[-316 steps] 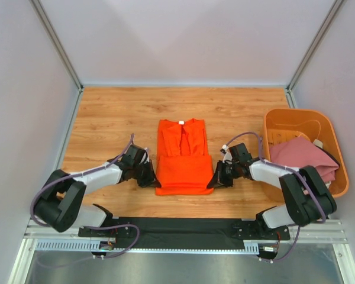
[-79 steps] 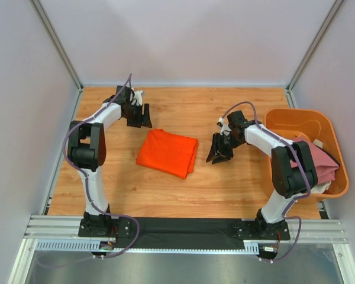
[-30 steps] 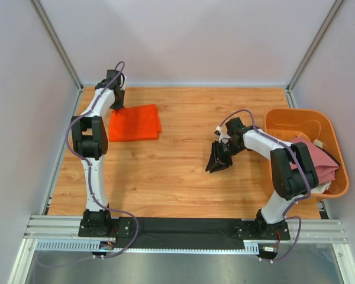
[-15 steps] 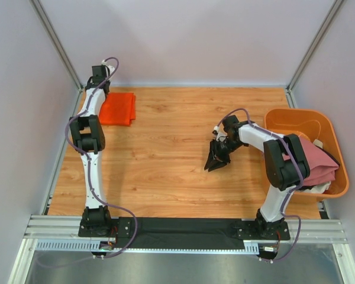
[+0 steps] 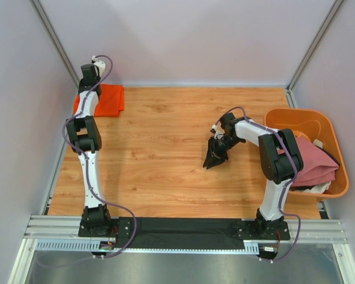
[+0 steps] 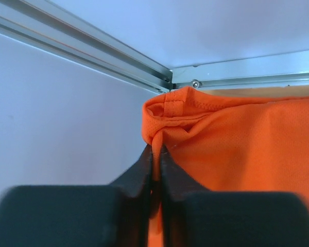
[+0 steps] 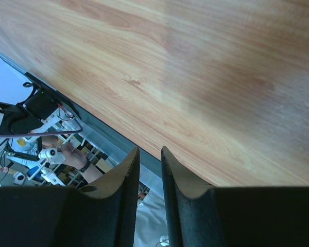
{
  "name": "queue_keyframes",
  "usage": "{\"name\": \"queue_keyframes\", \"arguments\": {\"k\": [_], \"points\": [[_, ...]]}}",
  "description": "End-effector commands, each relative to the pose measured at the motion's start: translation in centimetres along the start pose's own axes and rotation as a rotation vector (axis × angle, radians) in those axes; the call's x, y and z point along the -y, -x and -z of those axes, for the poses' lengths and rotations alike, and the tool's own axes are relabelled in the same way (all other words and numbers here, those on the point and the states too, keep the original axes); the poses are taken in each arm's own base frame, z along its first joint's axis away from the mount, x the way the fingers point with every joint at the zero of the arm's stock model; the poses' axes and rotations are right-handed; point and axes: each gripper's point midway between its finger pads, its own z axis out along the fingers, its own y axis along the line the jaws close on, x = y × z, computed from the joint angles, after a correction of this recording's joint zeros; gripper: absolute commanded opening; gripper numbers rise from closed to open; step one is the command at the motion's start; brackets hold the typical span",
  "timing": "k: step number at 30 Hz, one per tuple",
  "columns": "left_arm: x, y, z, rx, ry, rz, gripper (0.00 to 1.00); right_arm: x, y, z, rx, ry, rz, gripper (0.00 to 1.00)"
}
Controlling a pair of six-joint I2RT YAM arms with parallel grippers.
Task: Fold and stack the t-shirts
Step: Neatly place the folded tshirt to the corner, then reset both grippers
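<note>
The folded orange t-shirt [image 5: 102, 100] lies in the table's far left corner against the frame rail. My left gripper [image 6: 156, 150] is shut on a fold at its edge [image 6: 165, 110], and the cloth bunches above the fingertips. In the top view the left arm [image 5: 86, 89] stretches straight out to that corner. A dusty pink t-shirt [image 5: 310, 161] lies crumpled in the orange tub [image 5: 296, 112] at the right. My right gripper [image 5: 215, 157] hovers over bare wood right of centre. Its fingers [image 7: 129, 164] stand a narrow gap apart with nothing between them.
Aluminium frame rails [image 6: 92, 49] and white walls close in the far left corner around the orange t-shirt. The tub also holds a pale item [image 5: 318, 143] behind the pink cloth. The black mounting rail [image 5: 183, 228] runs along the near edge.
My left arm has dragged the folded orange t-shirt from the middle of the table into the far left corner. The right gripper has shifted slightly and its fingers have opened a little.
</note>
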Motion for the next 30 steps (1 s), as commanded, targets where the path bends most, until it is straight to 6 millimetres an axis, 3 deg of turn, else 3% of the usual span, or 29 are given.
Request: {"name": "queue_keyframes", "arguments": {"k": [1, 2, 4, 5, 7, 9, 10, 11, 12, 13, 15, 16, 17, 18, 19, 20, 21, 22, 23, 24, 25, 26, 27, 29, 30], "points": [[-2.2, 3.7, 0.1, 0.11, 0.089, 0.055, 0.19, -1.2, 0.7, 0.5, 0.01, 0.022, 0.009, 0.25], [-2.5, 3.8, 0.4, 0.099, 0.117, 0.07, 0.36, -1.3, 0.7, 0.5, 0.012, 0.023, 0.012, 0.24], [-3.4, 4.7, 1.5, 0.096, 0.157, 0.089, 0.83, -1.3, 0.5, 0.6, 0.015, 0.019, 0.013, 0.24], [-3.5, 5.4, 2.3, 0.09, 0.184, 0.118, 0.99, -1.4, 0.5, 0.9, 0.028, 0.02, 0.018, 0.24], [-4.5, 7.1, 4.7, 0.092, 0.198, 0.171, 1.0, -1.9, 0.6, 1.4, 0.049, 0.024, 0.029, 0.24], [-3.6, 8.3, 7.2, 0.076, 0.177, 0.279, 1.0, -2.9, 0.7, 2.4, 0.094, 0.032, 0.045, 0.25], [-4.3, 9.5, 9.8, 0.08, 0.162, 0.33, 1.0, -3.1, 0.5, 2.6, 0.107, 0.032, 0.049, 0.26], [-2.7, 10.6, 11.6, 0.086, 0.105, 0.371, 1.0, -3.1, 0.6, 3.0, 0.131, 0.022, 0.039, 0.27], [-1.4, 10.5, 13.3, 0.057, 0.066, 0.436, 1.0, -3.7, 0.4, 4.0, 0.173, 0.029, 0.062, 0.27], [-1.8, 10.3, 16.0, 0.041, 0.048, 0.477, 1.0, -3.5, 0.0, 4.1, 0.186, 0.021, 0.055, 0.28], [4.1, 12.0, 21.2, 0.04, -0.125, 0.478, 1.0, -3.2, -0.5, 4.7, 0.235, 0.002, 0.031, 0.29], [5.5, 11.1, 24.6, 0.024, -0.181, 0.508, 1.0, -4.0, -0.7, 5.9, 0.301, 0.022, 0.056, 0.29], [8.2, 11.1, 27.4, 0.027, -0.286, 0.49, 1.0, -2.9, -1.5, 5.5, 0.307, 0.001, 0.035, 0.3], [10.0, 10.7, 29.9, 0.025, -0.341, 0.483, 1.0, -2.9, -1.8, 5.7, 0.334, 0.003, 0.018, 0.31], [13.2, 9.4, 34.9, 0.02, -0.449, 0.463, 1.0, -3.1, -2.1, 6.9, 0.409, 0.001, 0.042, 0.32], [15.2, 8.5, 37.7, 0.011, -0.552, 0.456, 1.0, -2.1, -3.0, 6.5, 0.415, -0.014, 0.022, 0.33], [15.7, 5.8, 41.1, -0.008, -0.613, 0.467, 1.0, -1.9, -3.2, 6.8, 0.451, -0.009, 0.015, 0.34], [17.5, 4.7, 44.0, -0.046, -0.705, 0.539, 1.0, -1.9, -3.6, 7.9, 0.517, -0.012, 0.03, 0.37], [19.0, 4.0, 47.0, -0.056, -0.866, 0.576, 1.0, -0.8, -4.4, 7.4, 0.525, -0.025, 0.006, 0.41], [19.0, 1.0, 49.5, -0.073, -0.93, 0.606, 1.0, -0.7, -4.6, 7.6, 0.552, -0.02, -0.019, 0.47], [19.3, 0.0, 51.3, -0.088, -0.99, 0.658, 1.0, -0.9, -5.2, 8.5, 0.611, -0.004, -0.006, 0.51], [19.6, -0.6, 53.6, -0.067, -1.097, 0.668, 1.0, 0.3, -5.9, 7.7, 0.607, -0.01, -0.032, 0.56], [18.8, -2.5, 55.6, -0.029, -1.143, 0.682, 1.0, 0.1, -6.0, 7.7, 0.634, 0.017, -0.045, 0.65], [18.1, -4.1, 58.2, 0.0, -1.218, 0.699, 1.0, -0.1, -6.9, 8.1, 0.69, 0.064, -0.033, 0.78], [17.0, -5.0, 59.7, 0.066, -1.244, 0.72, 1.0, 0.6, -7.2, 7.3, 0.695, 0.084, -0.04, 0.85]]}}
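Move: The left hand grips the far-left edge of the folded t-shirt, whose middle lies about 7 cm back and 7 cm to the right of this hand and some 9 cm below. The far-left table corner is roughly 3 cm ahead, 2 cm left and 10 cm down. The empty right hand has the pink t-shirt in the orange basket about 34 cm to its right, 2 cm ahead and level in height; the folded t-shirt is some 36 cm ahead, 47 cm left and 4 cm lower. Staying in place first, the left hand opens wide and lets go of the folded t-shirt, then sweeps back and right, some 45 cm and 35 cm, away from the corner, arching up and partly down again while rolling its left side down about 60 degrees and turning clockwise. The right hand then lifts, draws back and right off the middle of the table, fingers spreading from part-open to nearly wide. ##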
